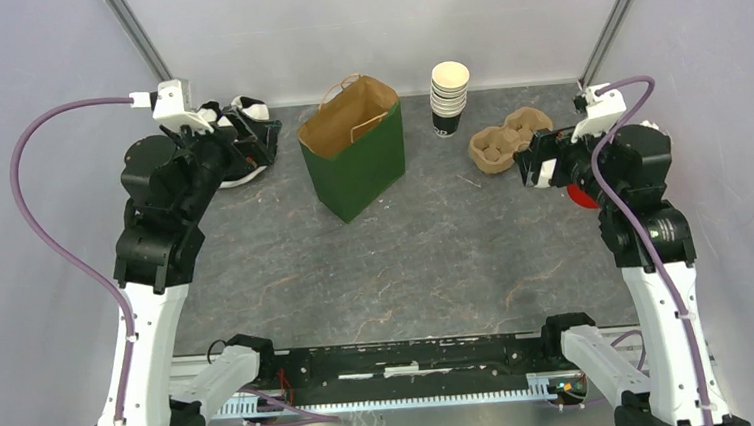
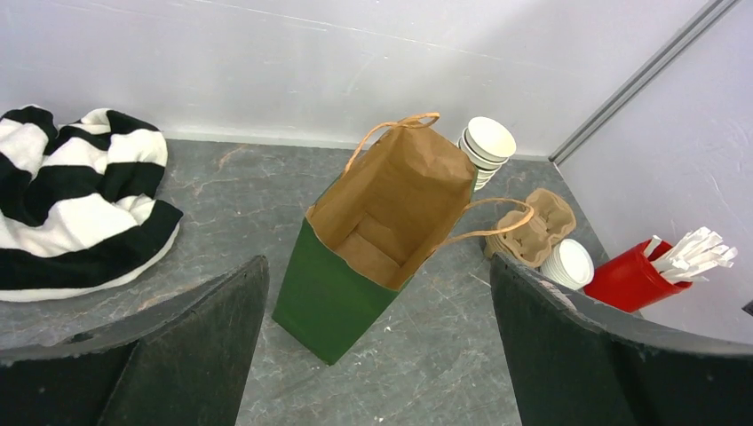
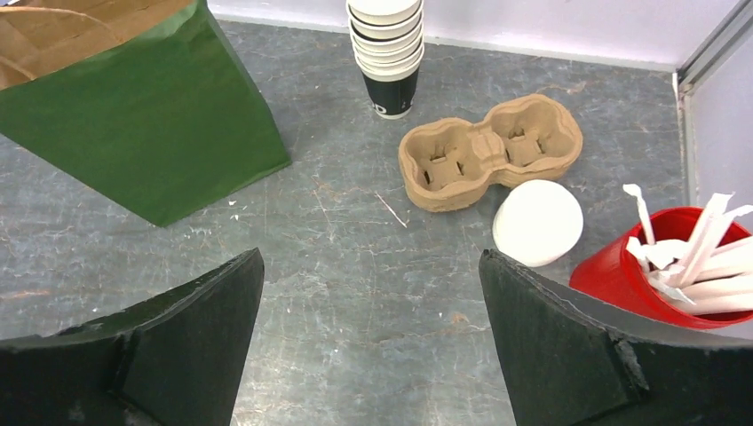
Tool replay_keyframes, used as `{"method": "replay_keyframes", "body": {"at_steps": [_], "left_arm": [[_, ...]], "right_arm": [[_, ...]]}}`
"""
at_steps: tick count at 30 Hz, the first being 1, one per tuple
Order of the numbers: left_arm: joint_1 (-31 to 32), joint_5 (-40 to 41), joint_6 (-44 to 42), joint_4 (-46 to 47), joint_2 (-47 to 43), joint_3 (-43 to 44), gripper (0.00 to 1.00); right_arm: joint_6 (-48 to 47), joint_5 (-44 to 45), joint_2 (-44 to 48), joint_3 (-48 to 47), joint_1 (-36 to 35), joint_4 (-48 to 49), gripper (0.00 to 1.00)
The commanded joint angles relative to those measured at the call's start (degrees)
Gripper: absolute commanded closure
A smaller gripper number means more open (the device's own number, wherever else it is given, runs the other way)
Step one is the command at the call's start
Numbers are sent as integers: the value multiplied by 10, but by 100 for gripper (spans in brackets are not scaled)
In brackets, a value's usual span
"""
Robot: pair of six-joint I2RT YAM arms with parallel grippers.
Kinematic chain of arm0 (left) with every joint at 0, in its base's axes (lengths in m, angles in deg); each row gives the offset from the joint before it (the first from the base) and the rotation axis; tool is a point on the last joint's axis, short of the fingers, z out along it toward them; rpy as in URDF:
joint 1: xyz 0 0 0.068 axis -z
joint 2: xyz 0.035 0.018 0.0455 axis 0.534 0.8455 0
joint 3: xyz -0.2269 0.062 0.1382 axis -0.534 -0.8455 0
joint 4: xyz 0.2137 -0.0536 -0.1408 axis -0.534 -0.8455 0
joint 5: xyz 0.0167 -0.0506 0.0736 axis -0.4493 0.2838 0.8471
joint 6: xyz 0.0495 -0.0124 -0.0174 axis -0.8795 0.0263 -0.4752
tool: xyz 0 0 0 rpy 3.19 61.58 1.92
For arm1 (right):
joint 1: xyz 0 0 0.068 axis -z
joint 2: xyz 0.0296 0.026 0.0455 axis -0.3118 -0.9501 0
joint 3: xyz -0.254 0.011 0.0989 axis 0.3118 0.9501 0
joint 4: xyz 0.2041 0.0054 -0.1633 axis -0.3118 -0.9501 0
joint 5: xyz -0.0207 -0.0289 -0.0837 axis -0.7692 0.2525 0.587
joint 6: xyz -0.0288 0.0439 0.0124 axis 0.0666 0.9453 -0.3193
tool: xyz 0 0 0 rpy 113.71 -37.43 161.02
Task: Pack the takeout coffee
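Note:
The takeout coffee cups (image 1: 450, 96) stand nested in a stack of several at the back of the table, dark outside, cream inside, with no lids on. In the right wrist view the stack (image 3: 388, 49) is far ahead. A pile of white lids (image 3: 537, 222) lies beside a brown pulp cup carrier (image 3: 488, 151). An open green paper bag (image 1: 354, 152) stands upright mid-table. My left gripper (image 2: 377, 258) hovers open, left of and above the bag, looking into it. My right gripper (image 3: 370, 252) hangs open over bare table, short of the carrier. Neither holds anything.
A red cup of white stirrers (image 3: 675, 266) stands at the far right next to the lids. A black-and-white striped cloth (image 2: 75, 204) lies at the back left. White walls close off the back and both sides of the grey table (image 1: 426, 260).

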Motion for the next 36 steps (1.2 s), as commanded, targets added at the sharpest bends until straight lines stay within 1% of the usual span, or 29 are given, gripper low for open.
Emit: {"method": "replay_keyframes", "body": {"at_steps": [1, 7, 10, 14, 18, 20, 23, 26, 30, 34, 35, 36], "left_arm": [[-3, 12, -19, 4, -8, 21, 0], [-3, 14, 25, 0, 32, 36, 0], [-2, 41, 32, -29, 50, 47, 0], [-2, 64, 31, -32, 45, 38, 0], [-3, 63, 30, -33, 41, 34, 0], [-2, 59, 29, -33, 37, 28, 0], [-2, 55, 18, -32, 35, 24, 0], [-2, 64, 14, -32, 33, 22, 0], [-2, 63, 5, -31, 34, 24, 0], [-2, 57, 5, -32, 38, 24, 0], [-3, 54, 7, -32, 39, 24, 0], [-3, 51, 10, -32, 39, 22, 0]], "right_arm": [[29, 0, -28, 4, 2, 38, 2], [4, -9, -58, 13, 2, 56, 2], [-5, -6, -69, 12, 2, 66, 2], [-6, -3, -83, 14, 2, 80, 2], [47, 13, -109, 12, 2, 123, 2], [78, 39, -124, 17, 2, 153, 2], [88, 78, -149, 31, -3, 198, 2], [66, 116, -198, 6, -17, 205, 2], [64, 120, -281, -41, -32, 221, 2], [100, 115, -361, -90, -42, 269, 2], [115, 116, -381, -104, -43, 282, 3], [129, 117, -402, -118, -44, 293, 7]]}}
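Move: The cup stack stands about 29 cm ahead of the right gripper and 7 cm to its left, its middle some 18 cm lower. The cup carrier is 24 cm ahead and 7 cm right, the stack of lids 14 cm ahead and 13 cm right, both roughly 22 cm down; the green bag is 14 cm ahead and 26 cm left. From the left gripper, the cups lie about 27 cm ahead, 38 cm right and 27 cm down. Reach the open right gripper forward about 18 cm towards the cup stack, sinking near 10 cm; go slowly at first, then speed up, and tip the fingers some 10 degrees down while turning slightly clockwise. Touch nothing. Ease the empty left gripper about 2 cm forward and down, fingers open. ##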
